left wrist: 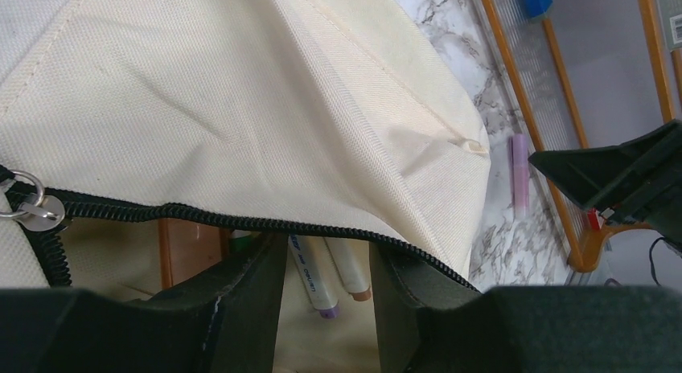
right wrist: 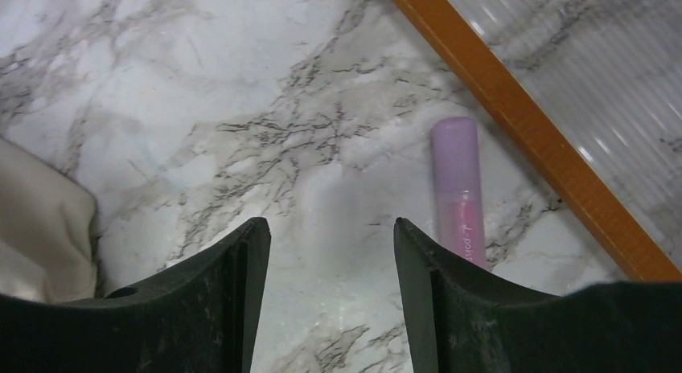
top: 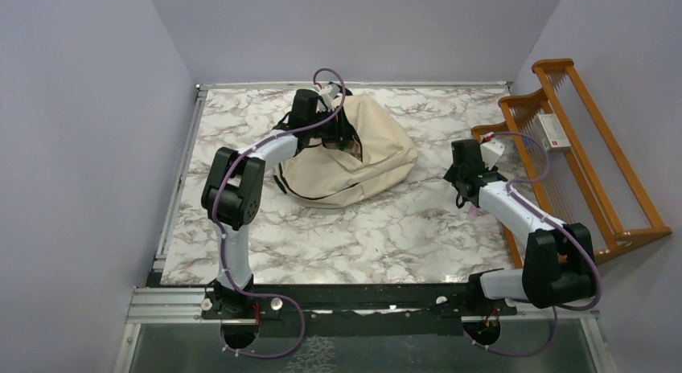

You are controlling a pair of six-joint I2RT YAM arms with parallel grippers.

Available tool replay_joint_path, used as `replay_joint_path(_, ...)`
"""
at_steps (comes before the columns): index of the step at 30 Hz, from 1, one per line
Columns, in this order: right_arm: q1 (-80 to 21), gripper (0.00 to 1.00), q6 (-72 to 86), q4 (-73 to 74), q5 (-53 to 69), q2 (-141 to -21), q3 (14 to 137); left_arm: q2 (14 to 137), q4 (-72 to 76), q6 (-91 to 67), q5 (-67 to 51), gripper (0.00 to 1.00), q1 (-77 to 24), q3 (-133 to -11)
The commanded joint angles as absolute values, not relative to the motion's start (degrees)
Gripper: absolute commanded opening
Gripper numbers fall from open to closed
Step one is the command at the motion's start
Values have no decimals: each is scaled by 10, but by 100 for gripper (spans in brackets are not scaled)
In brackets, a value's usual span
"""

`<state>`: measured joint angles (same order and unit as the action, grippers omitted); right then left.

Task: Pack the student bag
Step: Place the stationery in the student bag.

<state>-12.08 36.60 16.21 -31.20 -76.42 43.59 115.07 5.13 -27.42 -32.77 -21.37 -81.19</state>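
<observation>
The student bag (top: 362,152), a beige backpack, lies at the back middle of the marble table. My left gripper (top: 334,136) reaches into its mouth. In the left wrist view the left gripper (left wrist: 326,248) has its jaws apart, tips tucked under the black zipper edge (left wrist: 241,222), with nothing clamped between them. Two white markers (left wrist: 318,280) lie deeper inside the bag. My right gripper (top: 465,198) hovers open over bare marble, its jaws (right wrist: 331,228) apart. A pink tube (right wrist: 458,192) lies just right of its right finger, beside the rack.
A wooden rack (top: 595,148) stands along the table's right edge, with a white box (top: 555,132) on it. Its orange rail (right wrist: 523,124) runs close behind the pink tube. A metal zipper pull (left wrist: 36,208) hangs at the bag opening's left end.
</observation>
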Motion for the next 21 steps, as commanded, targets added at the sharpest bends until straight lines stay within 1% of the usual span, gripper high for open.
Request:
replay_joint_path(1,-91,63,410,170,-339,-750,416,1132,72,-278,-349,43,-210,-809)
replay_joint_path(8,-52,64,412,155,-327,-760,390,1129,70,-278,-350,43,-208,-809)
replay_joint_path(21,-15,59,406,135,-304,-762,360,1127,71,-278,-354,43,-208,-807)
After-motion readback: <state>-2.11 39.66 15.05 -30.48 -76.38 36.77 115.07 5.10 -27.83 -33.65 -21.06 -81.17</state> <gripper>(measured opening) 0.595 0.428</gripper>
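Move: The pink marker lies about 7 cm to the right of the right hand, some 2 cm nearer the base and about 7 cm below it. The rack edge runs just beyond the marker, some 5 cm farther to its right. The student bag's middle is about 30 cm to the right hand's left and 10 cm farther out. From the left hand, the marker is some 40 cm to the right, 15 cm back and 12 cm below. The pink marker on the marble, beside the rack edge, is what the right hand closes in on. The hand slides about 5 cm to the right while sinking some 4 cm and drawing back nearly as much, slowing as it nears the marker. The wrist turns roughly 10 degrees clockwise, and the fingers stay open, with no touch seen yet. ##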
